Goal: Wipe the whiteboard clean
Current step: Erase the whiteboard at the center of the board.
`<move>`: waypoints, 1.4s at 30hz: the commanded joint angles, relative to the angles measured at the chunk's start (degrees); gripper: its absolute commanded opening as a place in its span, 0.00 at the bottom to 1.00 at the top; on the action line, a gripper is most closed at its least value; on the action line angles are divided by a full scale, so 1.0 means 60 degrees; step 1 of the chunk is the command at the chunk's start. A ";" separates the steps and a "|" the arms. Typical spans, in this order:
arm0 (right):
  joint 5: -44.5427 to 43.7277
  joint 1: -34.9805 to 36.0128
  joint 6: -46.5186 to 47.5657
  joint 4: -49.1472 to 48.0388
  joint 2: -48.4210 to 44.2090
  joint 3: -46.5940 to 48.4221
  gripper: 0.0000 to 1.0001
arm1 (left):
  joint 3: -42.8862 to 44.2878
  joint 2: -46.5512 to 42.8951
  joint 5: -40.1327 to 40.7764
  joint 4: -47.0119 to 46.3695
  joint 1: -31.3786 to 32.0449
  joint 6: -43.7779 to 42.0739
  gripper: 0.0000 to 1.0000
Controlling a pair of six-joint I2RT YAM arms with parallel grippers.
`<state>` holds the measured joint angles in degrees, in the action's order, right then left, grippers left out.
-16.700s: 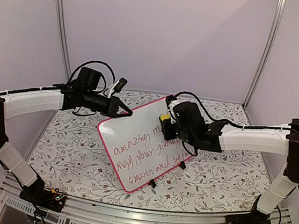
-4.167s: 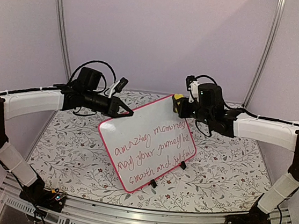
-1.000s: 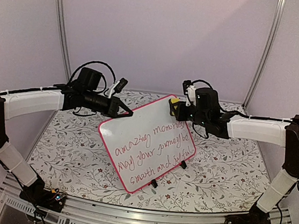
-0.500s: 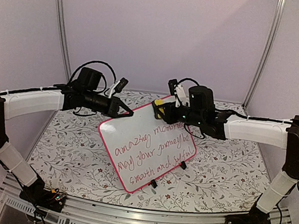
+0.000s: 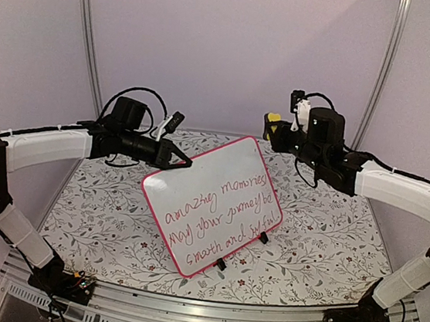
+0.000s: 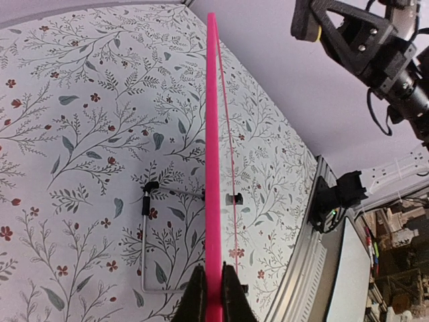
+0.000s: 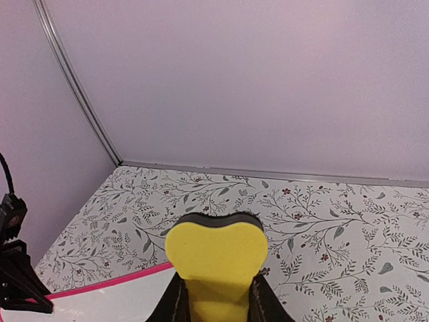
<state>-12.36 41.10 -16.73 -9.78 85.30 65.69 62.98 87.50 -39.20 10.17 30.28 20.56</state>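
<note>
The whiteboard [image 5: 211,207], framed in pink-red, stands tilted on two black clip feet [image 5: 264,236] and bears three lines of red handwriting. My left gripper [image 5: 186,162] is shut on its upper left edge. In the left wrist view the frame [image 6: 213,168] runs edge-on between that gripper's [image 6: 213,295] fingers. My right gripper [image 5: 274,130] is shut on a yellow block eraser [image 5: 271,120], raised above and to the right of the board's top corner and apart from it. In the right wrist view the eraser [image 7: 216,258] fills the shut jaws, with the board's corner [image 7: 100,302] at the lower left.
A floral cloth [image 5: 322,243] covers the table. Purple walls with metal posts [image 5: 88,45] close off the back and sides. A wire stand [image 6: 144,221] lies behind the board. An aluminium rail [image 5: 205,315] runs along the near edge.
The right gripper with the eraser swept left along the board's top edge, then swung up and to the right, off the board. The writing and the left gripper are unchanged.
</note>
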 commanded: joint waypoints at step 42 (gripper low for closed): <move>-0.1298 0.0186 -0.0604 0.3717 0.2688 0.1549 0.23 | -0.0053 0.0108 -0.0029 -0.0099 0.0114 -0.0532 0.00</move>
<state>-17.96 43.77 -19.99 8.49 98.17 71.77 62.98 87.88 -38.63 10.24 30.11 21.50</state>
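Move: The right hand holds the yellow eraser in the air, with the whiteboard's right edge, just below the upper right corner, about 14 cm beneath it, 1 cm ahead and 1 cm left. From that hand, the word "memories" lies some 4 cm back, 4 cm left and 17 below, and the board's middle 10 back, 10 left and 20 below. From the left hand, which pinches the top edge, that right-edge spot lies roughly 8 cm ahead, 18 right and 4 lower. The right hand drops quickly, about 12 cm nearly straight down, bringing the eraser it still grips onto the whiteboard's face at the right edge just under the upper right corner, while the fingers tip down some 25 degrees. Once low, it makes only a small sideways stroke along the board, a centimetre or two left and slightly back, then about a centimetre right again, while the left hand stays put and keeps its pinch on the top edge. ##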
